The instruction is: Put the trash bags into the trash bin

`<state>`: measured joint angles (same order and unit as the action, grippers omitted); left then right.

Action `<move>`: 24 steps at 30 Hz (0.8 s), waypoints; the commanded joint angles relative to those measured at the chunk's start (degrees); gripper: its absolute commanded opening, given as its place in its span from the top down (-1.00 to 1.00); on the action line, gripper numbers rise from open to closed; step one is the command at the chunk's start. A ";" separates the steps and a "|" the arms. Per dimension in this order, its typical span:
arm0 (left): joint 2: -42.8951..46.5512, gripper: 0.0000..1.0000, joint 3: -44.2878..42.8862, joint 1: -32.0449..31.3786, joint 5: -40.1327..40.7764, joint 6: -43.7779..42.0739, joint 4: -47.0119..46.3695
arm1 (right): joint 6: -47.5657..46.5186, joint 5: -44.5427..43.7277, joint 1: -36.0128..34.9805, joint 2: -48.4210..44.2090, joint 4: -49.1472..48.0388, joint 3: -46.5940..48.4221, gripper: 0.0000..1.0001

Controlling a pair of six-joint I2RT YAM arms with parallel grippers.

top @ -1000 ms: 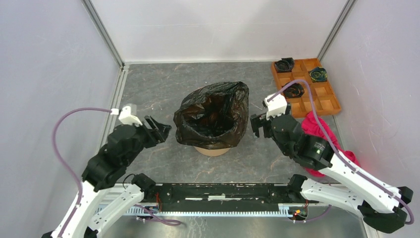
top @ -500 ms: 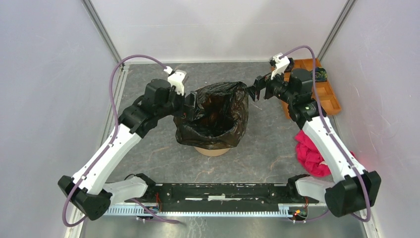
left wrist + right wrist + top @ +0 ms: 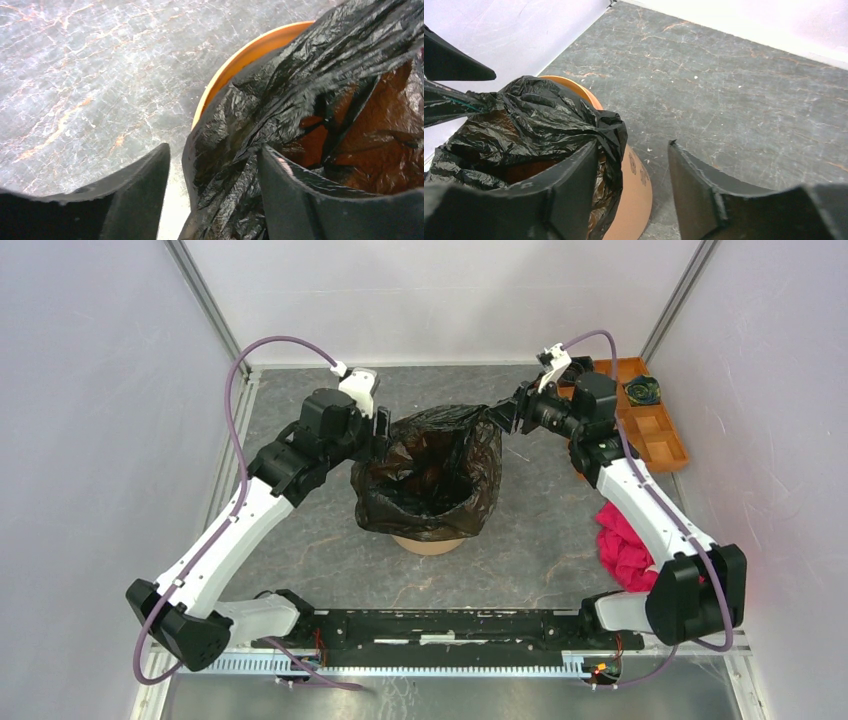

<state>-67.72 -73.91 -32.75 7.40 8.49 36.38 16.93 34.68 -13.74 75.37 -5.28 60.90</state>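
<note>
The trash bags, one glossy black film bag (image 3: 430, 470), line the round orange trash bin (image 3: 428, 543) in the middle of the floor, and the film puffs up above the rim. My left gripper (image 3: 385, 435) is at the bag's left rim. In the left wrist view it (image 3: 213, 147) is open and straddles a bunched fold of the bag (image 3: 300, 75); floor shows between the film and the left finger, and the bin rim (image 3: 250, 50) lies beyond. My right gripper (image 3: 503, 415) is open at the right rim. In the right wrist view it (image 3: 633, 142) has the bag's edge (image 3: 534, 115) against its left finger and the bin wall (image 3: 636, 195) in the gap.
An orange-brown compartment tray (image 3: 660, 445) holding small black rolls (image 3: 640, 390) sits at the back right. A pink-red cloth (image 3: 625, 545) lies on the floor beside the right arm. Enclosure walls stand close on the left, the right and the back.
Both arms have reached forward from the bag's near sides up to its upper rim, left and right. Both grippers' jaws now stand narrower than half a second ago.
</note>
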 commanded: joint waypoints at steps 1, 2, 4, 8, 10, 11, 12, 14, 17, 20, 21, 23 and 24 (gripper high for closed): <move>-1.20 -0.29 -4.20 0.12 3.91 1.64 -2.41 | 3.82 2.12 0.27 2.37 -3.59 2.47 0.01; -1.40 -0.20 -4.27 0.14 4.18 1.51 -2.70 | 4.34 2.36 0.28 2.63 -4.25 2.39 0.08; -2.01 0.01 -4.76 0.15 4.71 1.45 -2.97 | 5.21 2.50 0.20 3.17 -4.82 2.44 0.19; -4.17 0.36 -6.87 0.41 6.87 2.09 -2.17 | 5.79 1.55 0.27 4.49 -3.93 3.20 0.44; -5.59 0.58 -7.77 0.93 6.97 2.41 -1.81 | 6.09 1.42 0.27 5.35 -3.52 3.72 0.55; -6.25 0.69 -8.26 1.28 6.82 2.63 -1.77 | 6.18 1.44 0.27 5.82 -3.20 3.97 0.60; -7.01 0.75 -8.72 1.53 6.62 2.86 -1.71 | 6.32 1.51 0.23 6.47 -2.66 4.42 0.65; -8.29 0.94 -9.50 2.14 6.45 3.45 -1.64 | 6.58 2.34 0.27 7.81 -1.65 5.38 0.75; -10.06 0.96 -10.13 4.19 6.04 4.55 -2.04 | 6.88 2.94 0.28 9.46 -1.07 5.96 0.84; -11.98 0.96 -10.67 6.19 4.30 5.89 -2.31 | 7.32 3.09 0.16 10.46 -1.04 6.20 0.95; -12.58 0.96 -10.80 6.83 3.70 6.33 -2.50 | 7.38 3.12 0.20 10.73 -1.05 6.24 0.97; -13.61 0.96 -10.71 7.92 2.21 7.12 -3.02 | 7.42 3.13 0.09 11.39 -0.89 6.35 0.97; -14.11 0.96 -10.64 8.71 1.48 7.62 -3.27 | 7.35 3.03 0.17 11.74 -0.52 6.47 0.97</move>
<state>-80.44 -82.19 -26.44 10.98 11.84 35.55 23.94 37.43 -13.78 86.15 -5.48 64.49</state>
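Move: The left hand already straddles the trash bag's far-left rim, its pinch spot some 2 cm ahead, 1 cm right and 2 cm below; the bin's middle is about 5 cm back, 7 right and 17 below. The right hand has the bag's far-right corner about 1 cm ahead, 3 cm left and 3 below, with the bin's middle some 11 cm back, 12 left and 17 below, and the wooden tray roughly 9 ahead, 27 right and 28 below. Both grippers shut from part open on the bag's far rim, the left pinching the left end and carrying it about 6 cm forward, away from the bin's middle, rising slightly until shut and then sinking, while turning some 10 degrees counter-clockwise. The right sinks about 4 cm onto the far-right corner, easing a little forward and left as its fingers tip some 10 degrees down and pinch the plastic. ##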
